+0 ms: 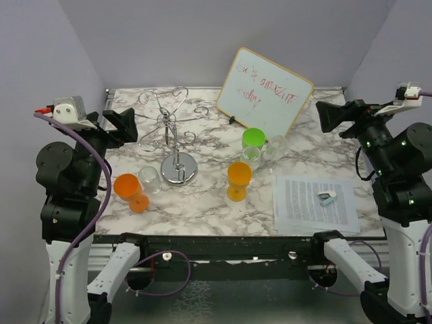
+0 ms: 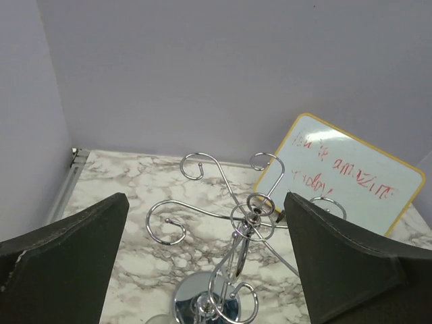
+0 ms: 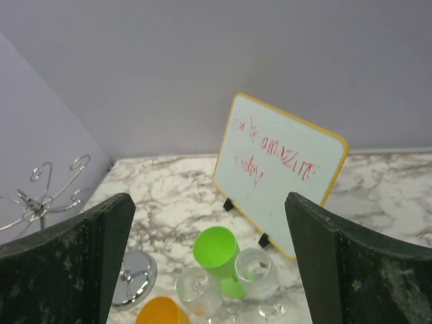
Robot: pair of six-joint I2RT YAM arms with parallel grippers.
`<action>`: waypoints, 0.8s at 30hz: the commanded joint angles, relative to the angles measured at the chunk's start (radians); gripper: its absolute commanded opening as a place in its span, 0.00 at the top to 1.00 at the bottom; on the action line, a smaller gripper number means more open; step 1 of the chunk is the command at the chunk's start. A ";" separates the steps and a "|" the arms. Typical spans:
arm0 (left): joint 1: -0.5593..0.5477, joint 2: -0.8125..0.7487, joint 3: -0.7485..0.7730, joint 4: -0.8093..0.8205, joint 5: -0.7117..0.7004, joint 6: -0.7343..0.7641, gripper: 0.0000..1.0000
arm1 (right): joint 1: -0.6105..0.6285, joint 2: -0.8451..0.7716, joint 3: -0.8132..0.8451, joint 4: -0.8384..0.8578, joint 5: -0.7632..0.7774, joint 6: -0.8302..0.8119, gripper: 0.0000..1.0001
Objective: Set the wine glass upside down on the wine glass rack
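The wine glass rack (image 1: 173,124), silver wire with curled arms and a round chrome base, stands left of centre on the marble table; it also shows in the left wrist view as the rack (image 2: 250,220). Several wine glasses stand upright: an orange one (image 1: 131,191) and a clear one (image 1: 150,179) by the base, another orange (image 1: 238,179), a green one (image 1: 253,139) and two clear ones (image 1: 252,157) (image 1: 275,146) to the right. My left gripper (image 1: 125,125) hovers open left of the rack. My right gripper (image 1: 333,115) hovers open at the right, empty.
A yellow-framed whiteboard (image 1: 264,91) with red writing leans at the back. A printed sheet (image 1: 314,204) with a small white and blue object (image 1: 327,198) on it lies at the front right. Grey walls close the table on three sides.
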 commanded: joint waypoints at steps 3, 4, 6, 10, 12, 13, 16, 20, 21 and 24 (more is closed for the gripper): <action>-0.003 -0.026 -0.050 -0.006 0.083 -0.036 0.01 | -0.009 0.071 -0.103 -0.096 -0.140 0.049 0.00; -0.003 -0.029 -0.059 -0.002 0.087 -0.036 0.01 | -0.009 0.083 -0.123 -0.098 -0.163 0.049 0.00; -0.003 -0.033 -0.076 0.005 0.159 -0.024 0.01 | -0.009 0.108 -0.159 -0.100 -0.216 0.047 0.01; -0.003 -0.050 -0.118 0.038 0.296 -0.014 0.01 | -0.008 0.180 -0.174 -0.121 -0.331 0.029 0.10; -0.004 -0.060 -0.137 0.054 0.333 -0.021 0.01 | -0.006 0.219 -0.172 -0.133 -0.353 0.027 0.12; -0.003 -0.063 -0.145 0.064 0.348 -0.029 0.01 | -0.004 0.236 -0.173 -0.137 -0.349 0.027 0.13; -0.003 -0.062 -0.164 0.085 0.398 -0.047 0.01 | 0.024 0.278 -0.180 -0.141 -0.274 0.027 0.17; -0.004 -0.044 -0.169 0.096 0.473 -0.055 0.01 | 0.122 0.354 -0.165 -0.165 -0.111 0.016 0.24; -0.003 -0.040 -0.170 0.098 0.482 -0.059 0.01 | 0.157 0.374 -0.164 -0.165 -0.062 0.014 0.25; -0.004 -0.034 -0.178 0.103 0.490 -0.063 0.01 | 0.242 0.446 -0.155 -0.158 0.049 0.002 0.29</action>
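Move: From the right hand, the clear wine glass in front of the green one stands about 14 cm ahead, 16 cm left and 40 cm below. At that height the green glass is about 20 ahead and 15 left, the other clear glass 17 ahead and 8 left, the yellow-orange glass 8 ahead and 20 left. From the left hand, the rack is about 15 cm ahead, 6 right and 31 below; that first clear glass is 16 ahead, 34 right and 39 below. Right hand swoops down 21 cm, left and forward towards the glasses, tipping down and part-closing; left swings right. ##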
